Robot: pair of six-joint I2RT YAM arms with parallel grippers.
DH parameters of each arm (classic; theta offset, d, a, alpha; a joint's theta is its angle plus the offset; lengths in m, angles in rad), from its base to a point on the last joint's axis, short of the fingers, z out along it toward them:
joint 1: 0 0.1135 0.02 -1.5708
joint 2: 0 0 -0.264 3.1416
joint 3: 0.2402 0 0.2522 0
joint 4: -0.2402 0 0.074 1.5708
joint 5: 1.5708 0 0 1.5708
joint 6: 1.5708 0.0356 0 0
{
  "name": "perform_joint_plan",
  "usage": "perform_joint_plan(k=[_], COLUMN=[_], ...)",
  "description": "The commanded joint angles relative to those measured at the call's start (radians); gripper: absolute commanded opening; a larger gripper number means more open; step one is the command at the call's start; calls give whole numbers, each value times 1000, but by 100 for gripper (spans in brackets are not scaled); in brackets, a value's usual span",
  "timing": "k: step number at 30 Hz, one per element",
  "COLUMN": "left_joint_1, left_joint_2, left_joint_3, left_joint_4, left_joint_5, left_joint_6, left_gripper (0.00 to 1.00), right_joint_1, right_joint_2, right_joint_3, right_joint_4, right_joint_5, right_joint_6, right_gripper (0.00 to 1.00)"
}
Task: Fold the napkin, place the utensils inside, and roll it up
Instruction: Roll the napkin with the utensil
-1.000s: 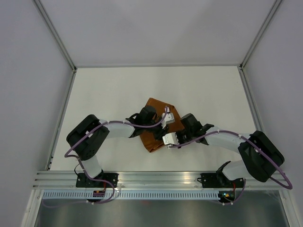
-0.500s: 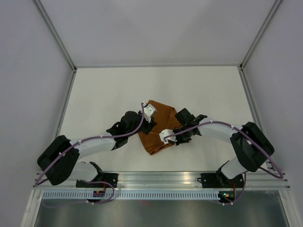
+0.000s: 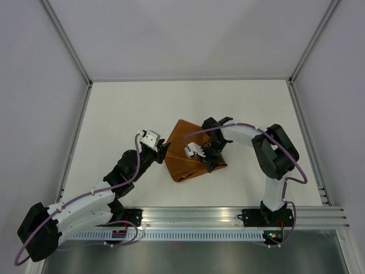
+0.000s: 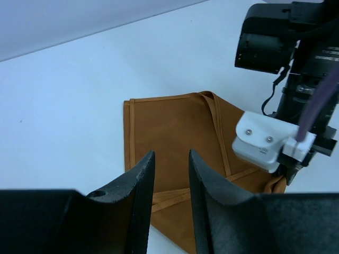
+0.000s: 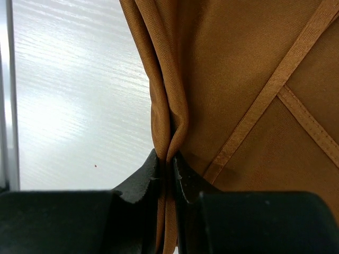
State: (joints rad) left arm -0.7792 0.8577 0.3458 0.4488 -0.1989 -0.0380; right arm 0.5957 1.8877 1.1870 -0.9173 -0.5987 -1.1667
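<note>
The rust-orange napkin [image 3: 181,149] lies folded at the middle of the white table, hems showing. My right gripper [image 3: 212,159] is at its right edge, shut on a bunched fold of the napkin [image 5: 254,79]; in the right wrist view the cloth is pinched between the fingertips of the right gripper [image 5: 167,159]. My left gripper [image 3: 163,152] hovers just left of the napkin, off it. In the left wrist view the left gripper [image 4: 169,159] is open with nothing between its fingers, and the napkin [image 4: 175,129] lies beyond them. The utensils are out of view.
White table [image 3: 125,108] bounded by pale enclosure walls on three sides. An aluminium rail [image 3: 194,214] runs along the near edge with both arm bases on it. The right arm's white camera housing [image 4: 265,143] hangs over the napkin's right side.
My left arm has drawn back to the left off the napkin and its jaws have parted. The right gripper has turned in place at the napkin's right edge, still pinching cloth.
</note>
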Motion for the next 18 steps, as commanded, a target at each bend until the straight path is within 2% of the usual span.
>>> perform_joint_plan(k=[1, 7, 11, 15, 18], left_joint_1=[-8, -80, -175, -291, -350], left_joint_2=[-58, -77, 29, 240, 334], left_joint_3=[-28, -122, -122, -61, -21], left_joint_4=[7, 140, 218, 280, 318], left_joint_5=[15, 53, 13, -19, -28], left_joint_6=[29, 116, 210, 338, 404], left_gripper=[37, 39, 40, 41, 42], right_joint_1=[-20, -36, -39, -39, -39], right_joint_2=[117, 252, 319, 367, 407], right_joint_3=[68, 206, 269, 319, 358], right_joint_4=[-103, -211, -235, -261, -285], right_joint_5=[2, -15, -4, 7, 8], right_joint_6=[-33, -24, -7, 18, 39], right_gripper=[3, 2, 2, 3, 3])
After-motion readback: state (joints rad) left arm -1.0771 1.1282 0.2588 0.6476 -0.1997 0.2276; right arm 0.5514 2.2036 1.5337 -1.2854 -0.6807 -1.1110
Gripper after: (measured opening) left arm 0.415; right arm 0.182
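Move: Some 9 cm back, 2 cm to the right and 18 cm below the left hand lies the left end of the rolled near edge. The spread napkin's middle is about 4 cm ahead, 5 cm right and 19 cm below that hand. The right hand already grips the rolled edge; from it the spread napkin's middle lies roughly 10 cm ahead and 8 cm left, the roll's left end 4 cm back and 12 cm left. Swooping down from above the napkin, the left hand, after barely moving at first, drops about 8 cm while going some 7 cm right and 6 cm back towards the roll's left end, swinging clockwise about 20 degrees with fingers still parted. The right hand keeps its pinch on the rolled edge almost in place and tips over forward some 20 degrees, its fingertips turning back towards the bases. ##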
